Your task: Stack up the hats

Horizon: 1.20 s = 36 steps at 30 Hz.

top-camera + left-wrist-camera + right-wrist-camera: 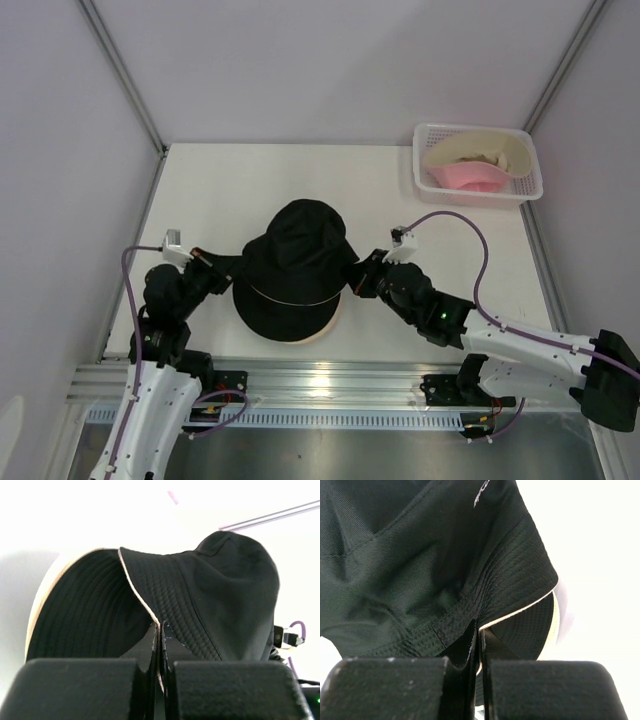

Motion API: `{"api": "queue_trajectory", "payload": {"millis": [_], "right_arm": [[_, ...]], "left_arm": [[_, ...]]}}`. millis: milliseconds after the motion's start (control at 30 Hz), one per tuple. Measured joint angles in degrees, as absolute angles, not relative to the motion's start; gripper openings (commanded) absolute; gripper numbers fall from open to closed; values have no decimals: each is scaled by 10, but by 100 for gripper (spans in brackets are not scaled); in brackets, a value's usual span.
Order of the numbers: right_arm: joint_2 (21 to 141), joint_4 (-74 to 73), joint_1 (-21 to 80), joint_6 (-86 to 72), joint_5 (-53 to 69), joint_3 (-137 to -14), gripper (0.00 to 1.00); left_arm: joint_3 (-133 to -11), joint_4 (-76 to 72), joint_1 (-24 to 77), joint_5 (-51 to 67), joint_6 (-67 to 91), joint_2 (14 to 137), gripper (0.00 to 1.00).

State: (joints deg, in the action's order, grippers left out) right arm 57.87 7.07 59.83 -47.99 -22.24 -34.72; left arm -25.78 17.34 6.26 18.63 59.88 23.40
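Note:
A black bucket hat (298, 250) with a thin cream rim is held up over the table. My left gripper (226, 268) is shut on the hat's left brim (150, 611). My right gripper (356, 274) is shut on its right brim (505, 600). The hat's ribbed brim shows in the left wrist view (80, 615) and the right wrist view (530, 630). A pink hat (466, 177) and a tan hat (480, 150) lie in the white basket (528, 188).
The white lattice basket stands at the table's far right corner. Metal frame posts (122, 70) rise at the back left and back right. A grooved rail (330, 385) runs along the near edge by the arm bases.

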Motion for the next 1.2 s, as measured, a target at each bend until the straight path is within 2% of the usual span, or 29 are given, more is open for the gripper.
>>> {"api": "queue_trajectory", "payload": {"millis": [167,433,633,767,1033,1200], "right_arm": [[596,97,599,-454,-227,-347,0],[636,190,618,-408,-253,-319,0],[675,242,628,-356,-285,-316,0],[695,263,609,-306,-288,-327,0],[757,277,467,-238,-204,-406,0],[785,270,452,-209,-162,-455,0]], "left_arm": [[-227,108,63,170,569,205,1],[-74,-140,105,148,574,192,1],[-49,-229,142,97,548,205,1],[-55,-307,146,77,525,291,1],[-130,-487,149,77,524,558,1],[-170,-532,149,79,526,629,1]]}}
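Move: Both hands already pinch the upper black hat by the sides of its brim; its middle is some 14 cm right and 4 cm ahead of the left hand, and 13 cm left and 5 cm ahead of the right. The lower black hat lies beneath, centred about 12 cm right, 5 cm back and 6 cm below the left hand, and 16 cm left and 4 cm back of the right. The beige hat sits directly under that one, some 3 cm lower. Forward over the table, both hands carry the upper black hat away from the base by about 11–12 cm, most of it in a quick second half after a small dip of 1–2 cm. Their fingertips tilt upward some 20–25 degrees, the left hand also drifts a little right, the right ends slightly higher, and both keep their pinch on the brim, with the hat seeming to drag the ones beneath. ##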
